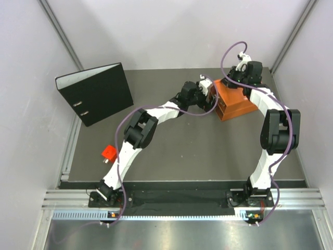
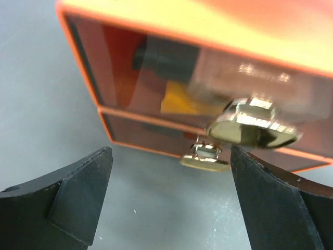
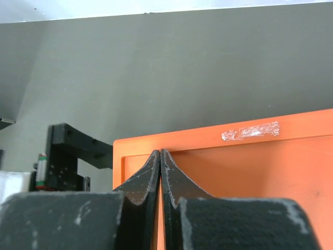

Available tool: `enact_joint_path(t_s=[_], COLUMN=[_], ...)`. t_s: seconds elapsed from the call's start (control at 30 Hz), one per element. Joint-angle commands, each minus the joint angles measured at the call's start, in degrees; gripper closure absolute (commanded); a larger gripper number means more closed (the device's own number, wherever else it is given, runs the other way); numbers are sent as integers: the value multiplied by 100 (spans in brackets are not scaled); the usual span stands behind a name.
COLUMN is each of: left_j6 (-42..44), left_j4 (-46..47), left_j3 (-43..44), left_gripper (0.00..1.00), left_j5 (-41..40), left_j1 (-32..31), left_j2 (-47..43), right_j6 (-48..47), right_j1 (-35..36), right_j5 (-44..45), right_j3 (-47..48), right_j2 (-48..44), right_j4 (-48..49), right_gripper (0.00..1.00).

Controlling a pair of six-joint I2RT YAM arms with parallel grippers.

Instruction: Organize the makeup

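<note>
The orange box (image 1: 235, 104) stands at the back right of the mat. Its two tinted drawer fronts fill the left wrist view, each with a gold knob: upper knob (image 2: 254, 123), lower knob (image 2: 205, 156). Behind the upper drawer front (image 2: 125, 67) some makeup shows blurred: a yellow-orange piece (image 2: 179, 99) with a black part (image 2: 166, 58). My left gripper (image 2: 171, 179) is open just in front of the knobs, the lower knob near its right finger (image 2: 276, 203). My right gripper (image 3: 160, 153) is shut and empty, its tips resting on the box's top (image 3: 250, 166).
A black ring binder (image 1: 96, 94) lies at the back left. A small red object (image 1: 109, 152) sits near the left arm's base side. White walls close in the dark mat (image 1: 197, 151) on three sides.
</note>
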Motion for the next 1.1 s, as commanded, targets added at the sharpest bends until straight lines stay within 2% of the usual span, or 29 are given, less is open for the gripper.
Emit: enact_joint_path(t_s=[0.0, 0.27, 0.4, 0.47, 0.67, 0.83, 0.87, 1.07], left_j6=[112, 542, 552, 280, -2, 103, 86, -108], left_j4=[288, 622, 184, -376, -898, -1214, -1215, -1337], left_j3=[-548, -2454, -2650, -2502, -2790, -3159, -3221, -3538], left_gripper=[1, 1, 1, 1, 1, 1, 1, 1], left_j5=[-250, -549, -655, -567, -365, -584, -567, -610], left_j1=[8, 588, 826, 1001, 1125, 1125, 1134, 1143], left_j2=[-549, -2077, -2606, -2756, -3213, -3477, -3495, -3574], right_j6=[-153, -135, -91, -74, -100, -65, -74, -442], right_j1=[19, 10, 10, 10, 71, 168, 247, 773], right_j5=[405, 440, 449, 467, 493, 423, 414, 423], right_j3=[-768, -725, -523, -287, 576, 1032, 1077, 1113], right_j2=[729, 650, 510, 369, 62, -228, -272, -650], right_j4=[-2366, -2366, -2419, -2471, -2911, -2894, -2902, -2937], right_gripper=[100, 100, 100, 98, 85, 68, 60, 45])
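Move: Organizer box: its middle is some 13 cm to the right of my left hand, 3 cm ahead and about level. The upper drawer knob is about 2 cm back, 1 cm right and 4 cm above that hand; the lower knob lies right under the upper, some 3 cm below the hand. From my shut right hand, near the box top's far left corner, the box's middle is about 5 cm back, 9 cm right and 7 cm down. With my left fingers still wide open, I back away from the drawer fronts, nearly 20 cm to my left: dipping about 4 cm first, then rising well over the starting height and sinking again, the hand turning some 15 degrees counter-clockwise. Midway my right fingertips lift off the box top, drawing back about 4 cm while rising 2 to 3 cm and opening halfway. ##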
